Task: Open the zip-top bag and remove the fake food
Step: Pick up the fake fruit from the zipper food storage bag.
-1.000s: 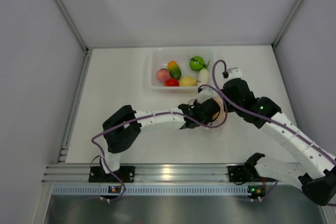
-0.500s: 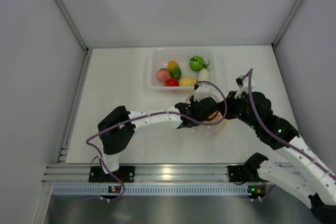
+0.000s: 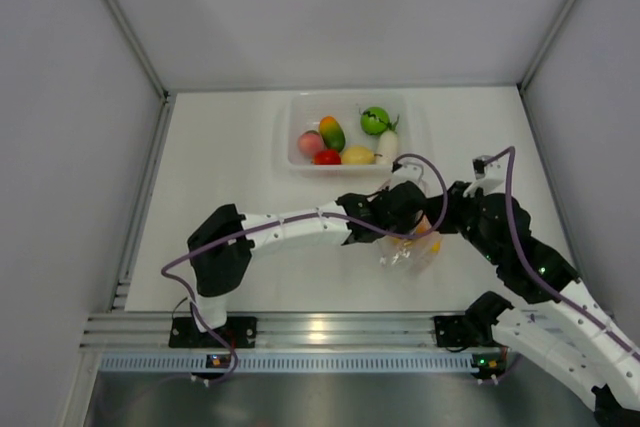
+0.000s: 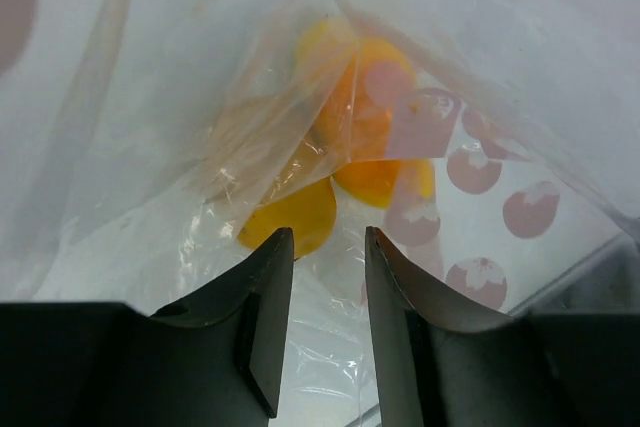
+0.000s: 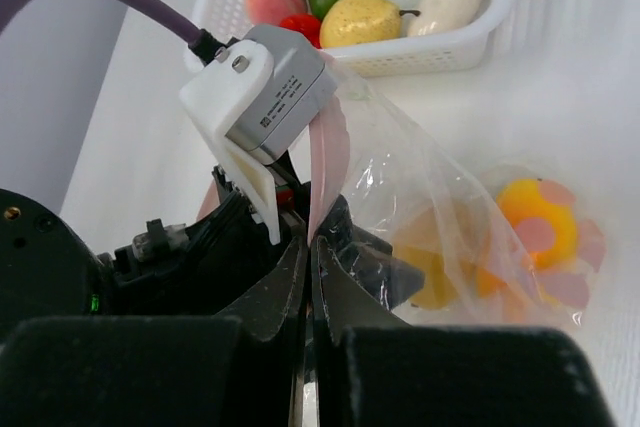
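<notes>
The zip-top bag [image 3: 408,247] hangs between both grippers, right of the table's centre. My right gripper [image 5: 310,242] is shut on its pink zip strip [image 5: 330,152]; in the top view it [image 3: 441,219] is at the bag's right. My left gripper [image 4: 328,237] is at the bag's mouth, its jaws a little apart with bag film between them; in the top view it [image 3: 404,209] is just left of the right gripper. Yellow and orange fake food [image 4: 350,137] lies inside the bag, also seen in the right wrist view [image 5: 440,267]. Several fake foods [image 3: 340,142] lie in the tub.
A clear rectangular tub [image 3: 290,137] stands behind the bag, its wall close to the grippers in the right wrist view [image 5: 440,52]. It holds a pink, a red, a yellow, a green, a white and an orange-green piece. Grey walls enclose the table on three sides.
My right gripper has moved up with the zip strip. The left gripper moved to the right. The bag has shifted right and nearer.
</notes>
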You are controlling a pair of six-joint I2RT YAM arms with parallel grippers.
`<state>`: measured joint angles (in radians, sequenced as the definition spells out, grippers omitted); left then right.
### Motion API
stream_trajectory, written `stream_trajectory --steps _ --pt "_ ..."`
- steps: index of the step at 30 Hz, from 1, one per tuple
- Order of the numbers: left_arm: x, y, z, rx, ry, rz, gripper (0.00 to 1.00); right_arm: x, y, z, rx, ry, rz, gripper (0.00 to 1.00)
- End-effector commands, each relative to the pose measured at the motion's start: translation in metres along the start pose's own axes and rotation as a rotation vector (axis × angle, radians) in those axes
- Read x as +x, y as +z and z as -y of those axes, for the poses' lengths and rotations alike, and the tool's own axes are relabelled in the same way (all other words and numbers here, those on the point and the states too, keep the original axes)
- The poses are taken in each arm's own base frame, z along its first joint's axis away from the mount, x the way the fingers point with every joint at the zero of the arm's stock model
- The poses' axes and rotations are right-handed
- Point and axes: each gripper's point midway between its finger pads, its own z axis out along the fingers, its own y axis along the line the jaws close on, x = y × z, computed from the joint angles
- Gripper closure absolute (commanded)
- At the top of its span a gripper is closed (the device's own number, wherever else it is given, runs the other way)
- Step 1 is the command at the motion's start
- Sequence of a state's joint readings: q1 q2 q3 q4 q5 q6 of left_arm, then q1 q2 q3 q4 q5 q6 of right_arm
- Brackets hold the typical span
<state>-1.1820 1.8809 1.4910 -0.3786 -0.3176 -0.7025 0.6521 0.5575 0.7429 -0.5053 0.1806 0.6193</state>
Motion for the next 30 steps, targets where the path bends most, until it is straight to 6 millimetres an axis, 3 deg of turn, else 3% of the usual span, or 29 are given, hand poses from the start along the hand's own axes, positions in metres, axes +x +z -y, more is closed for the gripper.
stream_trajectory --steps 1,5,10,12,20,25,28,30 --pt "0.005 0.000 0.023 0.081 0.025 -0.045 0.60 -0.020 -0.011 0.010 0.071 -0.048 0.058 1.00" --pt "0.017 0.013 0.025 0.082 0.025 -0.082 0.71 -0.030 -0.018 0.024 0.144 -0.080 0.097 1.00" --pt "0.028 0.027 0.025 0.070 0.037 -0.109 0.74 -0.029 -0.017 0.028 0.162 -0.096 0.090 1.00" --pt "0.030 0.026 0.026 0.075 0.042 -0.120 0.84 -0.027 -0.015 0.030 0.173 -0.102 0.087 1.00" --pt "0.031 0.008 0.031 0.118 0.072 -0.126 0.88 -0.035 -0.013 0.039 0.233 -0.114 0.117 1.00" --pt "0.049 0.018 0.040 0.160 0.062 -0.196 0.96 -0.039 -0.011 0.038 0.242 -0.132 0.120 1.00" --pt "0.041 0.020 0.031 0.106 0.046 -0.153 1.00 -0.038 -0.008 0.029 0.197 -0.170 0.097 1.00" --pt "0.026 0.019 0.010 -0.003 0.024 -0.061 1.00 -0.041 -0.009 0.022 0.159 -0.200 0.095 1.00"
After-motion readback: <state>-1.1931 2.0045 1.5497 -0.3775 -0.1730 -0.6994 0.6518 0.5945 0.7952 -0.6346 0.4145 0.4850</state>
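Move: My left hand is inside the bag's mouth, its fingers part open. The yellow fruit lies about 3 cm ahead of them, 3 cm to their right and some 8 cm below. The orange fruit lies about 5 cm farther right and 2 cm nearer me than the yellow one. The white basket's middle is roughly 22 cm ahead and 17 cm to the left of my left hand. From my right hand, the yellow fruit is about 4 cm to the right, level fore and aft, and 19 cm below. I sink my left hand about 4 cm inside the bag, drifting right and a little back, and shut its fingers fully with neither fruit between them. Meanwhile my right hand keeps its pinch on the bag's rim and draws it about 5 cm to the right, rolling left side down some 15 degrees and turning slightly clockwise. ##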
